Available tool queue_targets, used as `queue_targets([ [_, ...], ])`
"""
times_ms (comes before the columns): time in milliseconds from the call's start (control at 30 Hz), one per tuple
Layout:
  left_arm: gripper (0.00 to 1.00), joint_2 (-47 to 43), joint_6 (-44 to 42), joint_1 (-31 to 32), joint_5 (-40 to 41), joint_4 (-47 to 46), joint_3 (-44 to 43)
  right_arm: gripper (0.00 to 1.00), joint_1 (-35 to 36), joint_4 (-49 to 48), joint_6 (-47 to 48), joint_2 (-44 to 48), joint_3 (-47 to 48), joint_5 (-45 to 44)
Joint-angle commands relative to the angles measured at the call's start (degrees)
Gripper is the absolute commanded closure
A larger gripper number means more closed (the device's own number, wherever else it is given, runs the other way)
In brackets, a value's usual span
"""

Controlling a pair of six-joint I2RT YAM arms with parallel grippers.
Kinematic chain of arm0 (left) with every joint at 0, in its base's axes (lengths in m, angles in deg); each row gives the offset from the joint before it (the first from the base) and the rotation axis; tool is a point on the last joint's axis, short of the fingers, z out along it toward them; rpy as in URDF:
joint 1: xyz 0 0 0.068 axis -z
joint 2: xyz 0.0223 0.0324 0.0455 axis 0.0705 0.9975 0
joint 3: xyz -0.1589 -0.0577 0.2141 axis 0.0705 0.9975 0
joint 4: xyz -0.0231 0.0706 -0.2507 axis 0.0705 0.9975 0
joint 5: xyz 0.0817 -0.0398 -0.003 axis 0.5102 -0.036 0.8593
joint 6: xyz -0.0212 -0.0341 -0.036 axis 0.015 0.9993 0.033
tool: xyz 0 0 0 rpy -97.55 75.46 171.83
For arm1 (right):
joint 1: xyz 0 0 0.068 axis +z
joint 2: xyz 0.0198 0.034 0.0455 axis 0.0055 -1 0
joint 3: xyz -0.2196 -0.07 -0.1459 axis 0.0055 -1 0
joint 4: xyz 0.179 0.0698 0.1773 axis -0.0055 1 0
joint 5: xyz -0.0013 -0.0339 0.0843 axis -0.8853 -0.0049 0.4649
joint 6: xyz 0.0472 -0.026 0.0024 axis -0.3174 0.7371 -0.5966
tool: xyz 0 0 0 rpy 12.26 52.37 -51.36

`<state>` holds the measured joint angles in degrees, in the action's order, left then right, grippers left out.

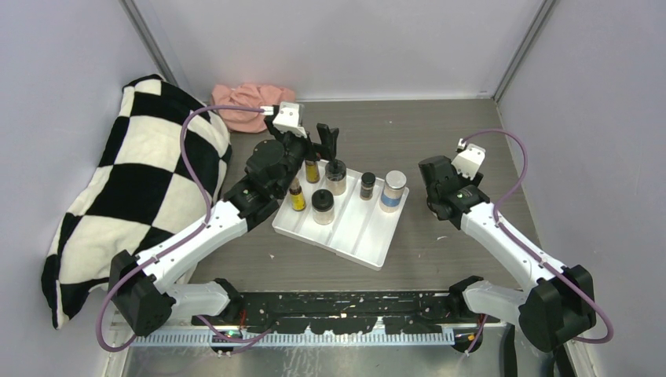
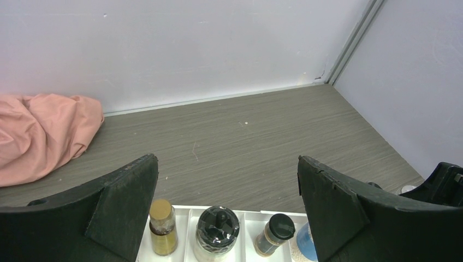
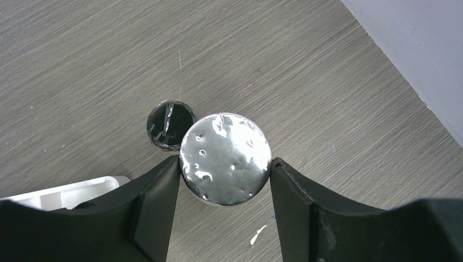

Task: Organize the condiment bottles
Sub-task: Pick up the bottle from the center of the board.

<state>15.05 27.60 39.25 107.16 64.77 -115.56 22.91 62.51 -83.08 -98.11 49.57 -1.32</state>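
A white tray [image 1: 357,236] holds two slim yellow brown-capped bottles [image 1: 297,195], two black-lidded beige jars [image 1: 323,206], a tiny dark bottle [image 1: 367,184] and a silver-lidded shaker [image 1: 394,189]. My left gripper [image 1: 302,141] is open and empty above the tray's far edge. Its wrist view shows a yellow bottle [image 2: 162,226], a jar [image 2: 217,229], the dark bottle [image 2: 274,233] and the shaker [image 2: 304,245] below the gripper [image 2: 228,180]. My right gripper [image 1: 432,187] is right of the tray. In its wrist view the gripper [image 3: 225,164] is shut on a second shaker's silver lid [image 3: 225,158]. A second tiny dark bottle [image 3: 171,124] stands just beyond it.
A pink cloth [image 1: 247,104] lies at the back left and also shows in the left wrist view [image 2: 38,131]. A black-and-white checkered cushion [image 1: 133,188] fills the left side. Grey walls enclose the table. The tray's corner [image 3: 65,194] lies left of my right fingers.
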Motion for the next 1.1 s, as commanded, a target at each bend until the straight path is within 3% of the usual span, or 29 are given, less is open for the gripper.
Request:
queue_targets([
  [0, 0.00, -0.3, -0.8, 0.2, 0.3, -3.5, 0.5, 0.83, -0.3, -1.3, -0.5, 0.0, 0.0, 0.0],
  [67, 0.00, -0.3, -0.8, 0.2, 0.3, -3.5, 0.5, 0.97, -0.3, -1.0, -0.7, 0.3, 0.2, 0.0],
  [100, 0.00, -0.3, -0.8, 0.2, 0.3, -3.5, 0.5, 0.99, -0.3, -0.8, -0.8, 0.7, 0.3, 0.1],
  [767, 0.00, -0.2, -0.9, 0.2, 0.7, -0.6, -2.2, 0.99, 1.2, 8.4, 4.0, 12.4, 7.3, 7.9],
  [1067, 0.00, 0.7, -2.0, 0.2, 1.5, 1.8, -5.3, 0.99, 7.4, 14.6, 7.9, 16.2, 12.6, 12.9],
])
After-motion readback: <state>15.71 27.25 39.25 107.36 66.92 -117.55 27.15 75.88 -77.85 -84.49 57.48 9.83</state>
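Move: The right fingers are already closed around the silver lid of the bottle standing on the table. From that hand, the free near end of the tray's right-hand slot is about 17 cm left, 7 cm back and 9 cm down. The blue-label bottle in the tray is some 14 cm left and 1 cm ahead; the small black-capped bottle is about 5 cm ahead and 2 cm left. From the left hand, the free slot is roughly 11 cm back, 14 cm right and 30 cm below. Keep the right gripper's hold on the silver lid and lift the bottle off the table, slowly at first, then faster, about 6.5 cm up. Draw it back some 4 cm as it rises, clear of the small black-capped bottle, and late in the lift swing it about 3 cm left to the tray's side, turning the hand roughly 15 degrees counter-clockwise. ##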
